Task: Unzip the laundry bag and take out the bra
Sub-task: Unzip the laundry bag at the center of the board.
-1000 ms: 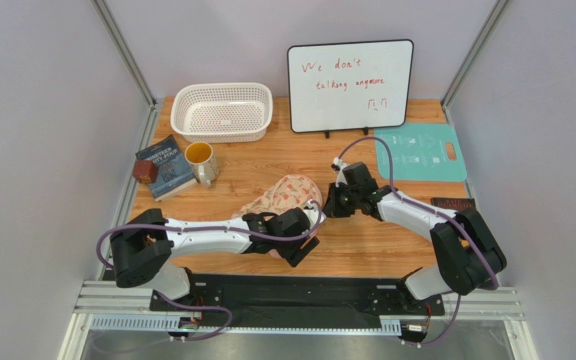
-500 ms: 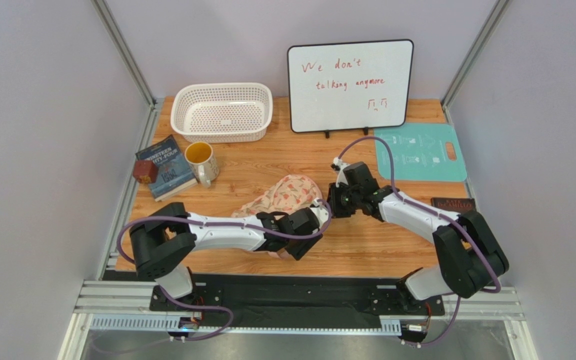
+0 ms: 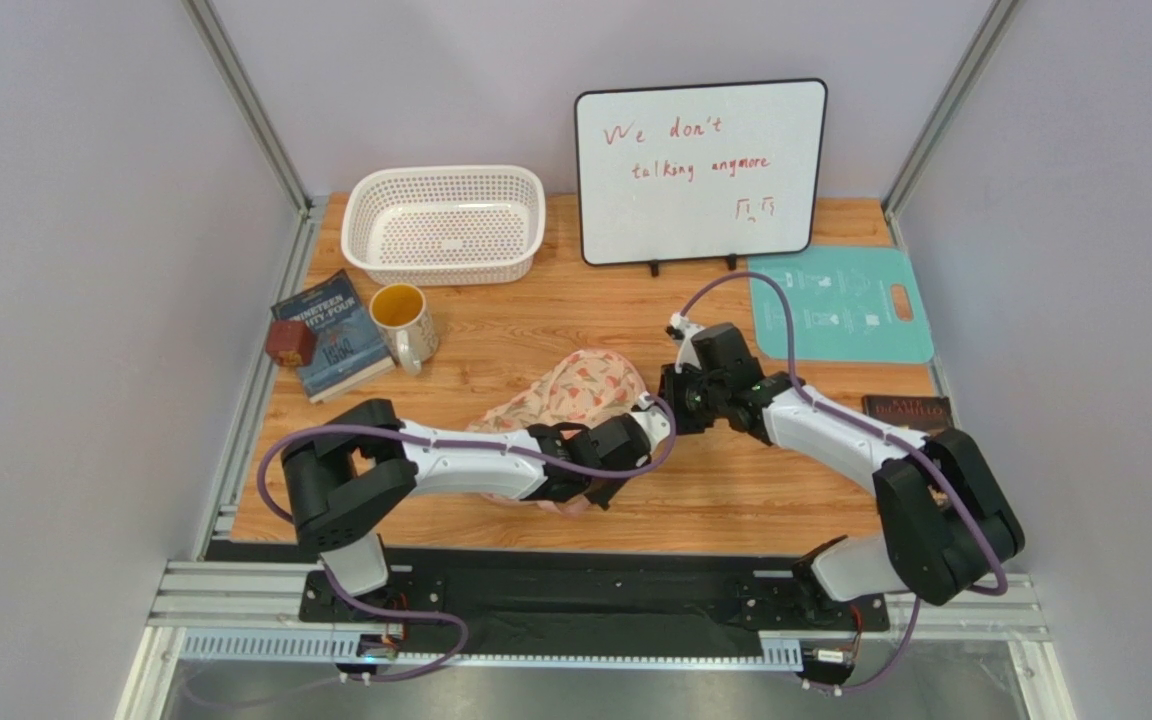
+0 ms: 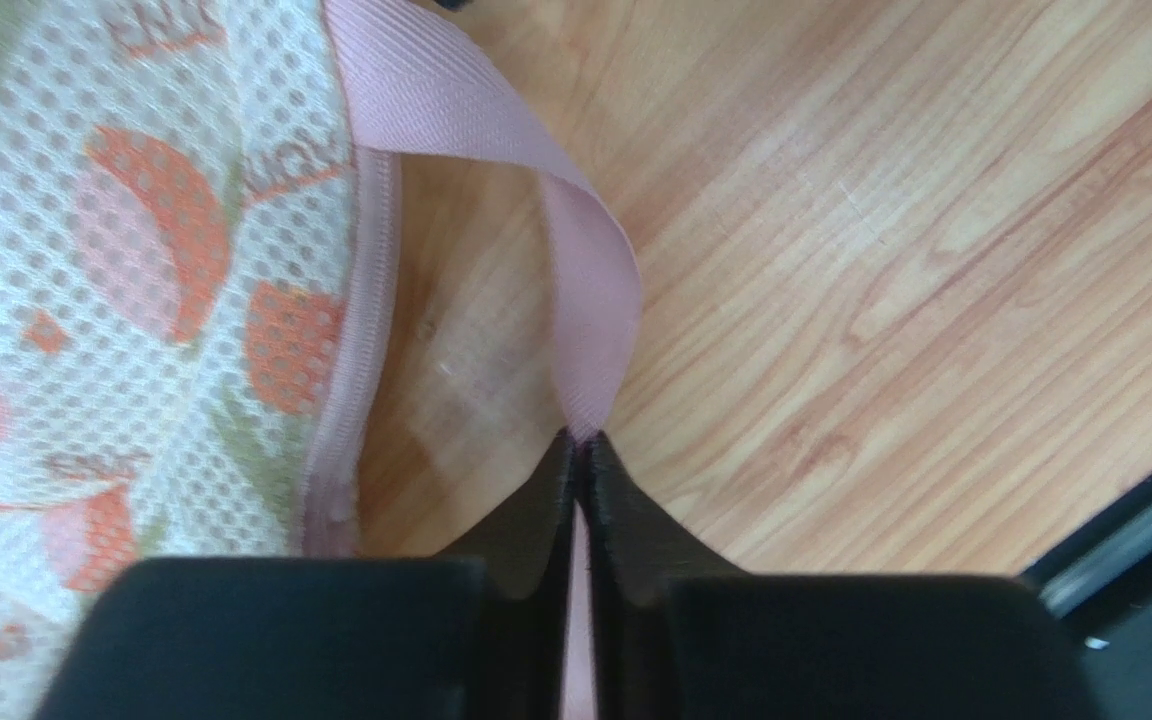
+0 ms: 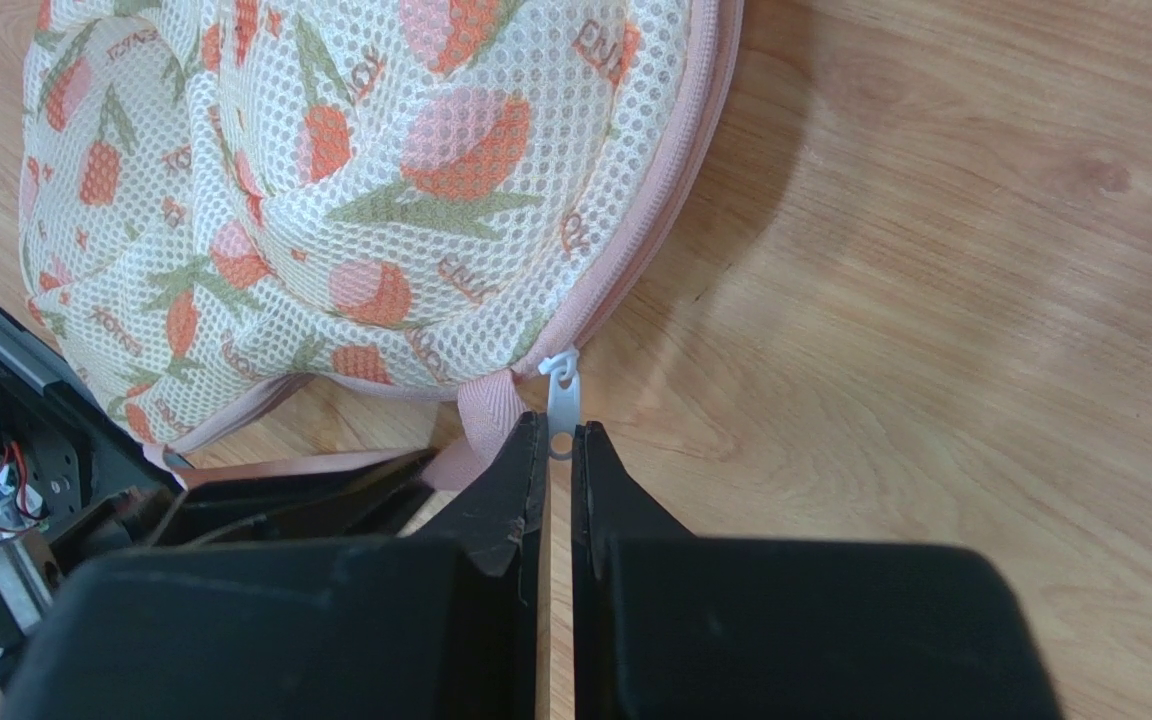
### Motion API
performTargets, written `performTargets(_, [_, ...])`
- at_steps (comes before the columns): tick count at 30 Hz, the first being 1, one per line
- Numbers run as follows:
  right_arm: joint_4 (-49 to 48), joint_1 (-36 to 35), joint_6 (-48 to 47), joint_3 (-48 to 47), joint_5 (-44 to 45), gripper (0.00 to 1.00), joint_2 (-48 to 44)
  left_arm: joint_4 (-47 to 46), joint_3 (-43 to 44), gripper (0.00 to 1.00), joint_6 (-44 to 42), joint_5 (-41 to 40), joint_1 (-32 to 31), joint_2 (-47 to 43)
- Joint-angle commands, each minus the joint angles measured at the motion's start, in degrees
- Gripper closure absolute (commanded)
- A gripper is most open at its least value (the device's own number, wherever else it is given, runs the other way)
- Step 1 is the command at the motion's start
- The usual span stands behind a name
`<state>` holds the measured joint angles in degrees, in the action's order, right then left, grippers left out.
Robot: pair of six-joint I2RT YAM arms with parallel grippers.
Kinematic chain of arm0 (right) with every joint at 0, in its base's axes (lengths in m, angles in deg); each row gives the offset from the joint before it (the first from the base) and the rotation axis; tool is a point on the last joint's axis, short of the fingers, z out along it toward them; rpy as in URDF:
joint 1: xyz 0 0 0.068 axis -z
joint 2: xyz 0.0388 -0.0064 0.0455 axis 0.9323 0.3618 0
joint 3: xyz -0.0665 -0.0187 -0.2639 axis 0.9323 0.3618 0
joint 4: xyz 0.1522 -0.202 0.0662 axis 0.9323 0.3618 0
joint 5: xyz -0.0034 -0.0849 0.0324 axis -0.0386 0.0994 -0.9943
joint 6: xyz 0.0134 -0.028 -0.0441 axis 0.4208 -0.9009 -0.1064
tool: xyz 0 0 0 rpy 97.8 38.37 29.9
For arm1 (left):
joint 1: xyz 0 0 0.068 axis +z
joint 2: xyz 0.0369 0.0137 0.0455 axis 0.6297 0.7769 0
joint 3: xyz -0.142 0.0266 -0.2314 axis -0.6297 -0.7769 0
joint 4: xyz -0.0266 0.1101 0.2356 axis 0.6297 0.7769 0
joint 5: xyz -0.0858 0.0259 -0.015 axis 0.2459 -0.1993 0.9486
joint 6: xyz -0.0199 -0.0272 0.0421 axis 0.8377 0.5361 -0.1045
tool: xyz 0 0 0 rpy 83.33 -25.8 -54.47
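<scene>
The laundry bag [image 3: 575, 383] lies mid-table, cream mesh with red-pink fruit print and pink zipper trim; it also fills the left of the left wrist view [image 4: 132, 300] and the top of the right wrist view [image 5: 357, 195]. My left gripper [image 4: 584, 443] is shut on the bag's pink strap loop [image 4: 582, 270], at the bag's right end [image 3: 654, 425]. My right gripper [image 5: 560, 435] is shut on the pale metal zipper pull [image 5: 560, 393], right beside the left one [image 3: 668, 402]. The zipper looks closed. The bra is hidden.
A white perforated basket [image 3: 444, 222] and a whiteboard [image 3: 699, 170] stand at the back. A mug [image 3: 402, 323], a book [image 3: 330, 333] and a small brown block [image 3: 291, 344] sit at the left. A teal board [image 3: 842, 305] and a dark book [image 3: 905, 405] lie at the right.
My left gripper slid right along the bag's near side to its right end and closed on the pink strap. The right gripper stayed shut and barely shifted.
</scene>
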<state>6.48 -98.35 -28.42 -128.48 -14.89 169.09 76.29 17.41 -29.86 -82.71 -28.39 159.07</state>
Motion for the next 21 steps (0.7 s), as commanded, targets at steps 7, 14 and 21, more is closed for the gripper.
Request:
performTargets(7, [-0.97, 0.12, -1.01, 0.87, -0.46, 1.0, -1.52, 0.42, 0.82, 1.0, 0.95, 0.55, -0.08, -1.42])
performTargets(14, [-1.41, 0.21, -1.19, 1.75, -0.2, 1.0, -0.46, -0.46, -1.9, 1.0, 1.83, 13.72, 3.16, -16.96])
performTargets(21, [-1.58, 0.21, -1.1, 2.19, -0.46, 1.0, -0.64, -0.1, -4.01, 1.0, 1.31, 23.85, 13.26, -19.27])
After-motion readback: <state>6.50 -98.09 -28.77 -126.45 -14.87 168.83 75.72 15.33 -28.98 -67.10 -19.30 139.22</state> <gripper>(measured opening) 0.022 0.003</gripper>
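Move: The pink strap of the laundry bag runs right between the left fingertips, which are almost shut on it just above the table. From that hand the bag's middle is about 7 cm ahead and 6 cm left, and the zipper pull about 7 cm ahead, 6 cm right and 4 cm up. The pull is already pinched in the right fingertips. From the right hand the bag's middle is level and some 12 cm left, and the gripped bit of strap about 7 cm back and 6 cm left; both lie 4 cm lower. The strap is pinched fully between the left fingertips, then carried almost straight up by about 11 cm, the left hand rolling some 20 degrees so its fingers point more to the right and less down. The zipper pull stays pinched in the right hand, which eases about 1 cm down and back. ##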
